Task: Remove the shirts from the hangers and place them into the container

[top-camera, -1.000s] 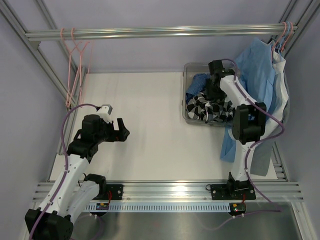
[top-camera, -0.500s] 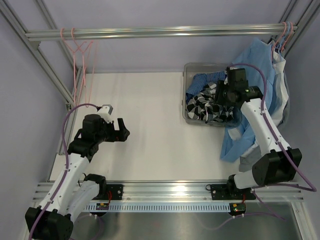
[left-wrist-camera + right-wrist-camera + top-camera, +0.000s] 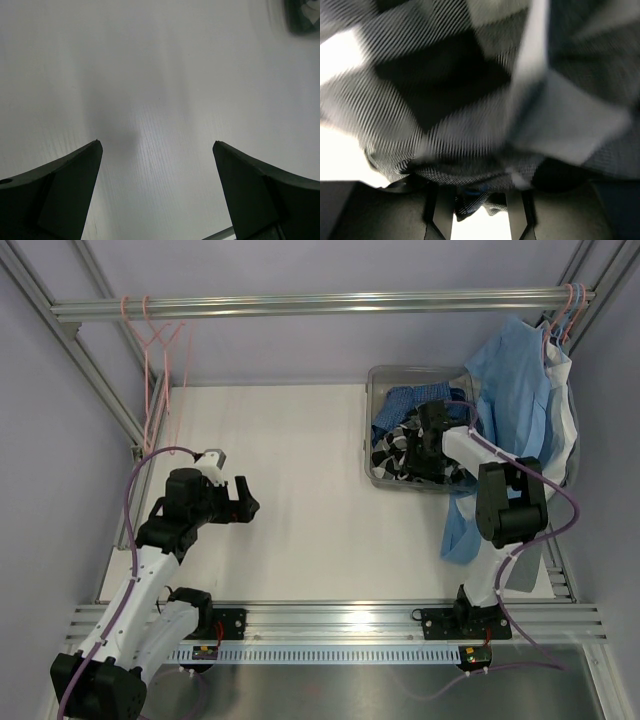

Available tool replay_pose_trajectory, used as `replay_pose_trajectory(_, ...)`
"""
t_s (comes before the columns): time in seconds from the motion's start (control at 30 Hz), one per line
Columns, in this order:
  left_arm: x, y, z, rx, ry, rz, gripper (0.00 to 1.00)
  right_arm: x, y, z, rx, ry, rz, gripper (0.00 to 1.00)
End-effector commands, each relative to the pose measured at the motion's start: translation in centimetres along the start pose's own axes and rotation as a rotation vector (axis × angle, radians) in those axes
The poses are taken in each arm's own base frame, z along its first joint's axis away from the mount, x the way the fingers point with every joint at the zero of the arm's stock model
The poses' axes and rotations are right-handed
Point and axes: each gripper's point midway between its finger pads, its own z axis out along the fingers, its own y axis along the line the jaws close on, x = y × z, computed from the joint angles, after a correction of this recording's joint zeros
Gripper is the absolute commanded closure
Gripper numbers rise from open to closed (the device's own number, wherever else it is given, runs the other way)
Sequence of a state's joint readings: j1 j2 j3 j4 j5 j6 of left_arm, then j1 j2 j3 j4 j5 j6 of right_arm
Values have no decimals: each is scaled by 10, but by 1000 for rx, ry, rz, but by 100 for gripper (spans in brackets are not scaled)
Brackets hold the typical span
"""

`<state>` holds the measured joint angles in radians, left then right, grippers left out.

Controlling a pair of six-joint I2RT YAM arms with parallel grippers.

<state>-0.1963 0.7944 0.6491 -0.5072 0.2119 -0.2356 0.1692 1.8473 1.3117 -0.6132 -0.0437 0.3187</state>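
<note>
The black-and-white check shirt lies bunched in the clear container, with the dark blue shirt behind it. My right gripper is down in the container. In the right wrist view a fold of check cloth lies at its fingers, but light shows between them, so the right gripper is still part open. My left gripper hovers open over bare table at the left, and the left wrist view shows nothing inside the left gripper. Empty pink hangers hang from the rail's left end.
A light blue garment with white and grey ones hangs on pink hangers at the rail's right end, draping beside the container and under the right arm. Metal frame posts stand along both sides.
The right arm folded back in from the right and its gripper moved left, lower onto the check shirt, with the jaws narrowing. The left arm has not moved.
</note>
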Motion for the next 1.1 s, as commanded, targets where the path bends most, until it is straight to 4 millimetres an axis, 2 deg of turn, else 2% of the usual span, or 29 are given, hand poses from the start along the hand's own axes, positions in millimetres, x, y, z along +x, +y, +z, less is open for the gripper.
replay_pose_trajectory(0.0,-13,0,-1,-9,-44,16,1,-18,3,22,21,-45,30,53)
replay_pose_trajectory(0.07,-13,1,-2,-14,-45,16,1,-20,-1,20,50,-59,32,53)
replay_pose_trajectory(0.17,-14,0,-3,-13,-48,13,1,-29,-2,2,68,-83,23,50)
replay_pose_trajectory(0.27,-15,-2,-4,-7,-51,2,1,-45,7,-37,34,-145,-6,45)
replay_pose_trajectory(0.3,-15,-2,-5,-8,-49,-2,1,-54,14,-64,5,-193,-15,43)
replay_pose_trajectory(0.37,-20,-5,-11,-7,-56,-10,1,-64,19,-95,-24,-248,-35,38)
replay_pose_trajectory(0.43,-28,-9,-19,-5,-71,-17,1,-75,26,-144,-60,-333,-47,35)
replay_pose_trajectory(0.47,-32,-10,-23,-7,-78,-22,1,-77,27,-161,-67,-359,-56,29)
replay_pose_trajectory(0.5,-42,-14,-32,-5,-92,-23,1,-79,29,-190,-88,-417,-61,26)
replay_pose_trajectory(0.57,-53,-19,-43,-3,-111,-28,1,-80,30,-227,-101,-472,-70,22)
replay_pose_trajectory(0.6,-54,-21,-49,-6,-106,-31,1,-78,28,-256,-111,-533,-78,22)
replay_pose_trajectory(0.63,-70,-26,-62,-1,-145,-27,1,-77,26,-276,-107,-569,-80,21)
replay_pose_trajectory(0.67,-73,-26,-70,-12,-150,-26,1,-77,19,-293,-82,-611,-89,18)
replay_pose_trajectory(0.7,-79,-28,-77,-16,-167,-21,1,-72,15,-320,-84,-672,-90,14)
replay_pose_trajectory(0.73,-94,-33,-92,-16,-212,-8,1,-69,11,-339,-77,-708,-96,12)
replay_pose_trajectory(0.77,-96,-33,-101,-29,-219,-5,1,-66,4,-354,-57,-749,-100,10)
replay_pose_trajectory(0.8,-101,-33,-109,-36,-233,-1,1,-58,-1,-381,-63,-815,-97,8)
replay_pose_trajectory(0.83,-112,-35,-125,-53,-272,5,1,-53,-6,-395,-53,-852,-100,4)
replay_pose_trajectory(0.87,-117,-36,-137,-59,-302,9,1,-42,-11,-420,-65,-918,-93,3)
replay_pose_trajectory(0.97,-132,-36,-169,-93,-391,12,1,-25,-23,-452,-68,-1023,-75,0)
replay_pose_trajectory(1.0,-134,-38,-181,-92,-430,15,1,-13,-27,-469,-89,-1083,-68,1)
replay_pose_trajectory(1.07,-137,-34,-199,-121,-487,9,1,-1,-30,-484,-113,-1139,-73,0)
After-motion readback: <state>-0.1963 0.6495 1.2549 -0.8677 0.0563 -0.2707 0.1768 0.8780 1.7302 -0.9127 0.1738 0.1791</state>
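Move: The checkered shirt lies bunched in the container right under the right hand, its middle about 2 cm ahead, 3 cm left and 2 cm below. The dark blue shirt is about 13 cm ahead and 4 cm left, at about the same depth; the light blue shirt hangs some 16 cm to the right, 6 cm ahead and about 12 cm higher. From the left hand the checkered shirt is roughly 15 cm ahead, 45 cm right, 12 cm below. Already down on the checkered shirt, the right fingertips press another 2 cm down into it, then lift off and rise fast, some 45 cm, first straight up, then also back about 18 cm and a little right, away from the container, opening from half to wide while the hand tips up about 60 degrees. The left hand, empty and still open, rises about 20 cm and tips up some 20 degrees, drawing slightly back and left. ##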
